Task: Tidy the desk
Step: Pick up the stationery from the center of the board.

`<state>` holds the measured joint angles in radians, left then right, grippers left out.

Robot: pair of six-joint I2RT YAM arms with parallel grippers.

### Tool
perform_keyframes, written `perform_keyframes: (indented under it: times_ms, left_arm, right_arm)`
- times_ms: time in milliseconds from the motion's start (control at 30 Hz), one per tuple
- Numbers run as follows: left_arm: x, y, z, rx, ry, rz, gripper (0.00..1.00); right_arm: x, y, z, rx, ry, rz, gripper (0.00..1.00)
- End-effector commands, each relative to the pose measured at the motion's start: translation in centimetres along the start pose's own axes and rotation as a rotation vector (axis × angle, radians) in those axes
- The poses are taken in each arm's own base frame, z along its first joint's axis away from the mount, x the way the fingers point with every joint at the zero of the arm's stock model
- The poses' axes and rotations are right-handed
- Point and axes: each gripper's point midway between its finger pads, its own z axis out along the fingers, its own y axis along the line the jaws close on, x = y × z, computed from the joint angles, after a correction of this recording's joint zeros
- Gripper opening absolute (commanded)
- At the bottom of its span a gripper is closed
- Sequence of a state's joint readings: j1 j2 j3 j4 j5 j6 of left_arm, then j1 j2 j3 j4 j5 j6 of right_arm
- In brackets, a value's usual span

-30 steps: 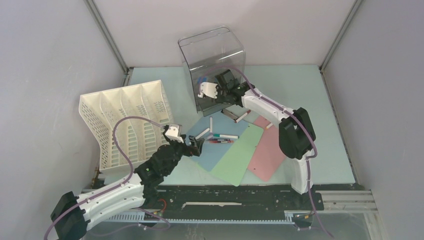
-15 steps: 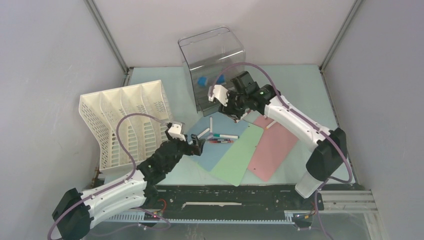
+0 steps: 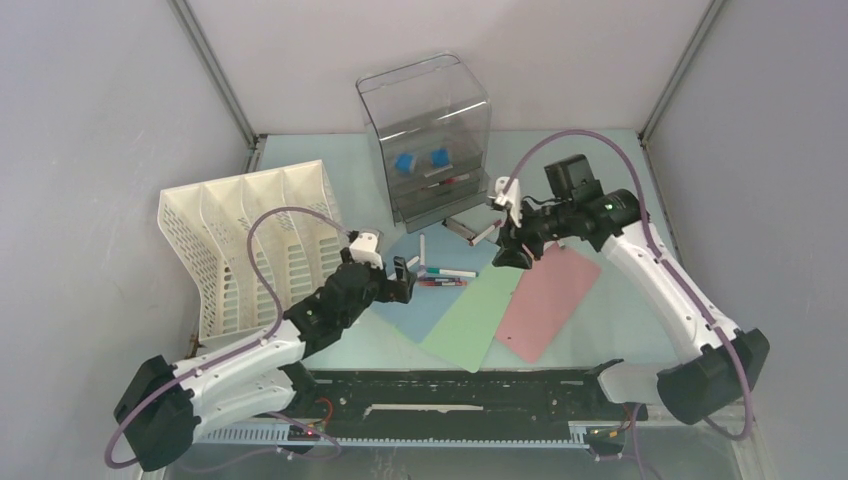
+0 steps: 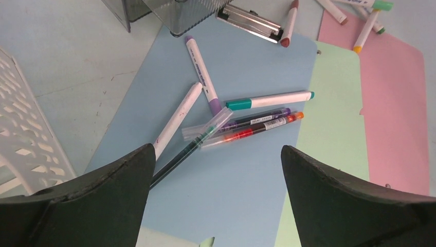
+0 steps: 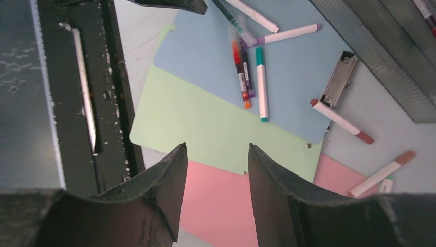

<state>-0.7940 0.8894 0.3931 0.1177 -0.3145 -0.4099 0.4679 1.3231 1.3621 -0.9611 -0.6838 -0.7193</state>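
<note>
The desk (image 3: pixel 620 180) is a pale mint tabletop. Blue (image 3: pixel 425 305), green (image 3: pixel 475 312) and pink (image 3: pixel 548 300) sheets overlap at its middle. Several pens (image 3: pixel 440 275) lie loose on the blue sheet, among them a teal-capped marker (image 4: pixel 270 100), a purple one (image 4: pixel 202 74) and a red pen (image 4: pixel 257 129). My left gripper (image 3: pixel 400 280) (image 4: pixel 217 149) hovers wide open just short of them, holding nothing. My right gripper (image 3: pixel 505 255) (image 5: pixel 217 145) hangs above the green and pink sheets, open and empty.
A clear drawer box (image 3: pixel 425 130) stands at the back with blue items inside. A white slotted rack (image 3: pixel 250 235) lies at the left. A metal clip (image 4: pixel 249 21) and more markers (image 5: pixel 342 122) lie near the box. A black rail (image 3: pixel 450 390) runs along the front.
The right arm drew back out of the drawer box and swung right, now over the sheets, jaws slightly wider. The left gripper crept forward toward the pens.
</note>
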Motion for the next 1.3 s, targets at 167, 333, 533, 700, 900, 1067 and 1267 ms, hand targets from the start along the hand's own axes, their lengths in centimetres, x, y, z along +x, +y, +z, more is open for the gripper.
perform_keyframes:
  times_ms: [167,333,533,700,900,1067,1267]
  left_arm:
    - [0.5,-1.2,1.6,0.008,0.136,0.059,1.0]
    - [2.3,-1.1,2.5,-0.013,0.255,0.123,1.0]
    - [3.3,-0.3,3.6,-0.074,0.347,0.204,0.99]
    - [4.0,0.5,4.2,-0.118,0.402,0.261,0.95]
    - [4.5,1.2,4.8,-0.156,0.442,0.297,0.77]
    - [5.1,2.0,5.1,-0.202,0.468,0.319,0.61]
    - [5.8,3.0,5.5,-0.255,0.499,0.354,0.5]
  right_arm:
    - [0.6,0.4,-1.6,-0.088,-0.177,0.107,0.54]
    - [1.5,0.2,-1.3,-0.101,-0.171,0.131,0.54]
    - [1.9,0.4,-1.1,-0.114,-0.168,0.134,0.54]
    - [2.1,0.4,-0.9,-0.118,-0.16,0.139,0.54]
    - [2.3,0.4,-0.7,-0.123,-0.152,0.143,0.54]
    - [2.3,0.4,-0.6,-0.124,-0.147,0.143,0.53]
    - [2.4,0.4,-0.5,-0.124,-0.143,0.143,0.53]
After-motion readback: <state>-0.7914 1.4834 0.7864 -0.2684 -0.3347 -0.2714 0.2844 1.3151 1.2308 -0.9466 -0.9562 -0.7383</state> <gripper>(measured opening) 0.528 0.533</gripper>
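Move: The green gel pen lies below the left gripper's point, about 3 cm ahead, 3 cm to the left and 11 cm down. From that same hand, the plain white marker is some 7 cm ahead and 4 cm left, the red gel pen 5 cm ahead and 7 cm right, and the teal-capped marker 7 cm ahead and 10 cm right. From the right hand, the green gel pen is about 24 cm left, 5 cm ahead and 22 cm below. Bring the left gripper down some 8.5 cm towards the green gel pen, easing about 2 cm forward and swinging about 2 cm right before coming most of the way back left. Tip the fingers from their shallow slant to steeply down, a turn of some 35 degrees, and late in the descent narrow them from wide open to about half, stopping short of a grip. Let the empty right hand settle about 2 cm to its right. ##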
